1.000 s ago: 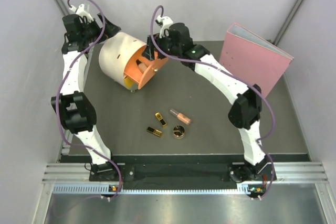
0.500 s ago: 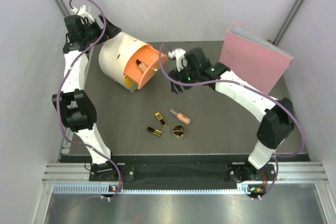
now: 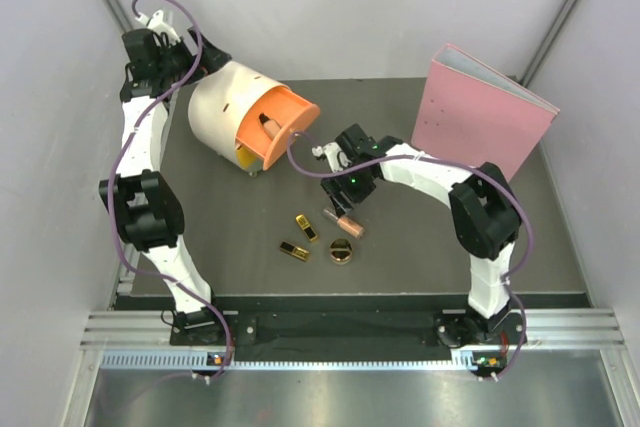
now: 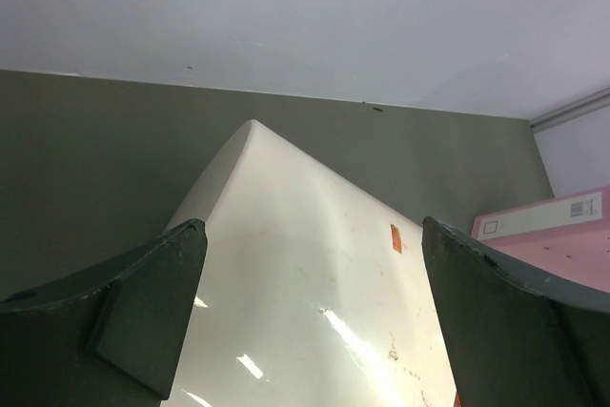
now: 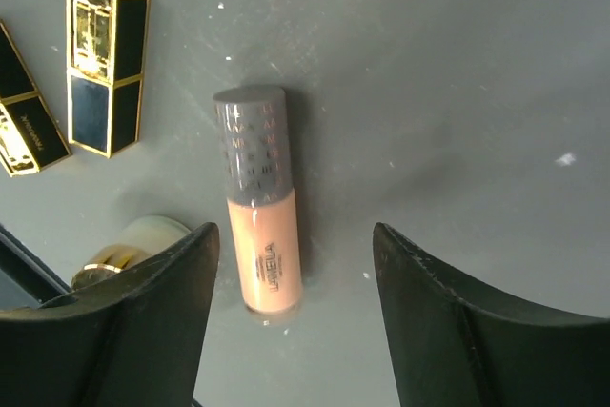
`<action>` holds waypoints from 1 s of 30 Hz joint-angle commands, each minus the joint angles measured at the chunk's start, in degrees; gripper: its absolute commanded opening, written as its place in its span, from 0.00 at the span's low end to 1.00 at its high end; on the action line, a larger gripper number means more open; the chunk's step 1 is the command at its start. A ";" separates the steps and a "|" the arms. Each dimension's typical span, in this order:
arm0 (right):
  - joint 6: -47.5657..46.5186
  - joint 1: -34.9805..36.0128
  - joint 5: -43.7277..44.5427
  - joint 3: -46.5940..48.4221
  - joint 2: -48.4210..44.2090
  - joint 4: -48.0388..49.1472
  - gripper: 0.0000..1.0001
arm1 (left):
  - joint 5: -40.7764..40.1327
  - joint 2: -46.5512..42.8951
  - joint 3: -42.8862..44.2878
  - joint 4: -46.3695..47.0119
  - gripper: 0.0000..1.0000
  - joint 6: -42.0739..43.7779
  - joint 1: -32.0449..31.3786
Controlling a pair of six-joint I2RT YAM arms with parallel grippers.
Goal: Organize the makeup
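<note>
The makeup lies mid-table: a peach bottle (image 3: 346, 223) (image 5: 262, 207) with a grey cap, two gold-and-black lipstick cases (image 3: 306, 228) (image 3: 294, 250) (image 5: 105, 64) (image 5: 24, 131) and a round gold compact (image 3: 341, 253) (image 5: 133, 245). Another peach bottle (image 3: 270, 125) lies in the orange drawer (image 3: 283, 132) of the cream drawer box (image 3: 228, 112) (image 4: 305, 283). My right gripper (image 3: 342, 199) (image 5: 294, 235) hangs open just over the table bottle, which sits between the fingers, nearer the left one and apart from both. My left gripper (image 3: 205, 57) (image 4: 313, 226) is open wide behind the box, a finger on each side of it.
A pink binder (image 3: 480, 122) (image 4: 553, 235) stands upright at the back right. The drawer box stands upright at the back left, its drawer pulled out toward the table's middle. Grey walls close in the left, back and right.
My right arm has swung from the open drawer down to the bottle on the table, its jaws narrowing slightly. The left gripper has opened a little wider at the box.
</note>
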 commanded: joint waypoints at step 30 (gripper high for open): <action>-0.41 4.14 0.75 13.81 14.92 -13.47 0.08 | -7.89 0.15 1.72 -5.78 0.98 4.01 -0.02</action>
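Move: The lip gloss tube lies roughly 3 cm back, 1 cm left and 5 cm below the right hand. At the same table level, the nearer black-gold lipstick is about 4 cm back and 9 cm left of the hand, the farther lipstick some 9 cm back and 12 cm left, and the round pot 9 cm back and 2 cm left. From the left hand the tube is about 30 cm back, 31 cm right and 30 cm below. Leftward by about 2 cm at first, then down and back onto the lip gloss tube, the right hand ends some 4 cm lower, its fingertips swinging back about 10 degrees. The fingers narrow on the way and pinch the tube from both sides at its dark cap, near the joint. Late on, the left hand sinks and drifts left about 2 cm by the round organizer. ##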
